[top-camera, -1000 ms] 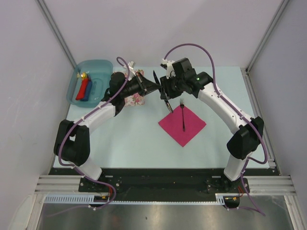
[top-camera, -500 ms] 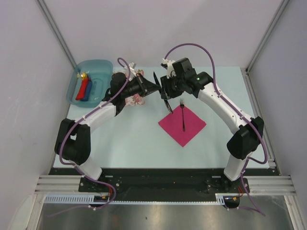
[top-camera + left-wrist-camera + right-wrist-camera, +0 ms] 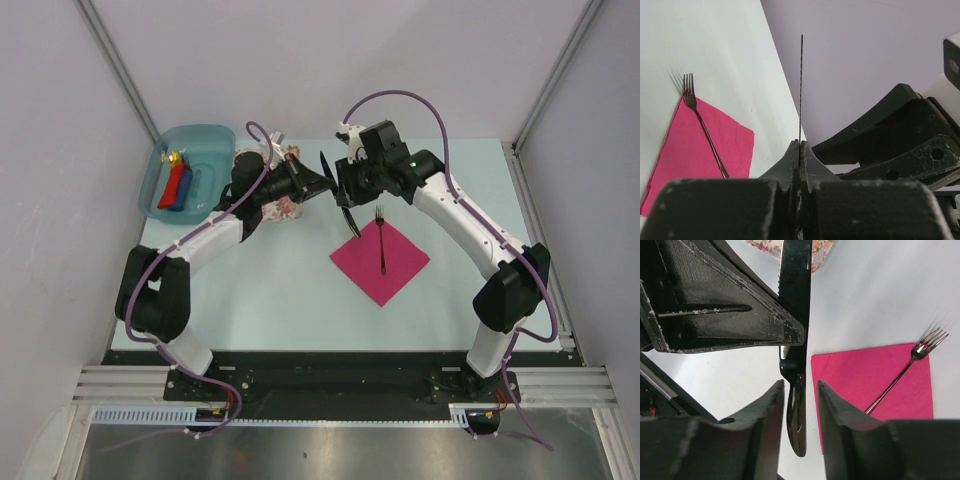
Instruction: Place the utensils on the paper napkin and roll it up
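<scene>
The pink paper napkin (image 3: 380,262) lies on the table with the dark fork (image 3: 381,240) on it. Both also show in the left wrist view, napkin (image 3: 685,150) and fork (image 3: 702,125), and in the right wrist view, napkin (image 3: 865,375) and fork (image 3: 900,372). My left gripper (image 3: 318,183) is shut on the dark knife (image 3: 350,222) and holds it in the air above the napkin's far-left corner. Its blade shows edge-on (image 3: 801,85) above the closed jaws (image 3: 799,142). My right gripper (image 3: 343,195) is open, its fingers (image 3: 767,410) either side of the knife's handle (image 3: 797,410) with gaps showing.
A white floral cloth (image 3: 285,205) lies under the left wrist. A blue bin (image 3: 200,140) at the far left holds red and blue rolls. Grey walls close in the table on three sides.
Almost nothing. The left arm has shifted very slightly, and the knife stays between the two grippers.
</scene>
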Tool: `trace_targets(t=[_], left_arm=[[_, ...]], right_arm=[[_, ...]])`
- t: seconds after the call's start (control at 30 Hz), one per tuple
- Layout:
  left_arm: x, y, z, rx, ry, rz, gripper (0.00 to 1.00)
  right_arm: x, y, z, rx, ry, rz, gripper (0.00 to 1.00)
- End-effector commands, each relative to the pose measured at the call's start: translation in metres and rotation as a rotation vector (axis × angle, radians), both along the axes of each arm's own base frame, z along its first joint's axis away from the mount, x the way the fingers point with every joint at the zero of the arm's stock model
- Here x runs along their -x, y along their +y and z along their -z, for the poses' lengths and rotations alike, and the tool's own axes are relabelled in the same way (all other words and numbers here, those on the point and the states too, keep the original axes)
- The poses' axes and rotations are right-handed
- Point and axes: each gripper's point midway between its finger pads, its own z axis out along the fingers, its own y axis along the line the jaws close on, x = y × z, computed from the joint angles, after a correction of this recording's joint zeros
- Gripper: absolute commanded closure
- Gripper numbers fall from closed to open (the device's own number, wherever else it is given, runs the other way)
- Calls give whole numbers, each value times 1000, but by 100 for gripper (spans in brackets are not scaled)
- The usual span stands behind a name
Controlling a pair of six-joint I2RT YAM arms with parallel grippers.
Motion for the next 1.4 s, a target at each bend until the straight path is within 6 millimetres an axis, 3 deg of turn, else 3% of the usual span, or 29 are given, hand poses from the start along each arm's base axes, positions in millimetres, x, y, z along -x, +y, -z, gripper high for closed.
trace_targets(t=[0.0, 0.37, 0.63, 0.8, 0.9, 1.0, 1.03, 1.13, 1.2, 1.27, 1.3, 1.37], left_arm=[[0, -3, -26, 49, -54, 13, 100], [-1, -4, -29, 67, -49, 12, 100], [-1, -5, -32, 73, -51, 12, 100], [1, -5, -35, 77, -55, 18, 100], [2, -6, -36, 79, -59, 19, 100], [3, -6, -36, 79, -59, 22, 81], [3, -5, -36, 75, -61, 21, 56], [2, 5, -37, 33, -95, 0, 18], [-1, 22, -35, -12, -104, -41, 4], [-6, 45, -27, -77, -115, -84, 1], [-5, 54, -31, -97, -134, -105, 0], [-9, 79, -25, -169, -159, -153, 0]], right_arm=[[-3, 1, -27, -46, -61, -4, 66], [0, 2, -20, -39, -46, -14, 61], [-1, 1, -19, -33, -53, -13, 65], [-2, 1, -19, -32, -56, -11, 83], [-4, -1, -18, -28, -54, 3, 100], [-8, -4, -18, -34, -50, 24, 100], [-10, -7, -18, -38, -50, 34, 100], [-17, -12, -15, -55, -35, 79, 100], [-23, -19, -7, -63, -29, 121, 100], [-31, -29, -7, -79, -54, 165, 100], [-28, -35, 15, -61, -17, 190, 100], [-33, -41, 24, -72, -31, 226, 100]])
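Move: The knife, still pinched in the left fingers, has its middle about 2 cm back and 1 cm right of the left hand. It runs between the right hand's parted fingers, its middle about 1 cm ahead of them. From the right hand, the paper napkin's middle lies roughly 10 cm right, 3 cm back and 22 cm below. The fork on it is about 10 cm right and 1 cm ahead. The right fingers, half open around the knife, shut and pinch it near the middle while that hand stays in place; only then do the left fingers open wide and let go, that hand backing off about 2 cm to the left. The right hand then carries the knife down, right and ahead, some 4 cm in all, turning slightly clockwise, towards the napkin. ##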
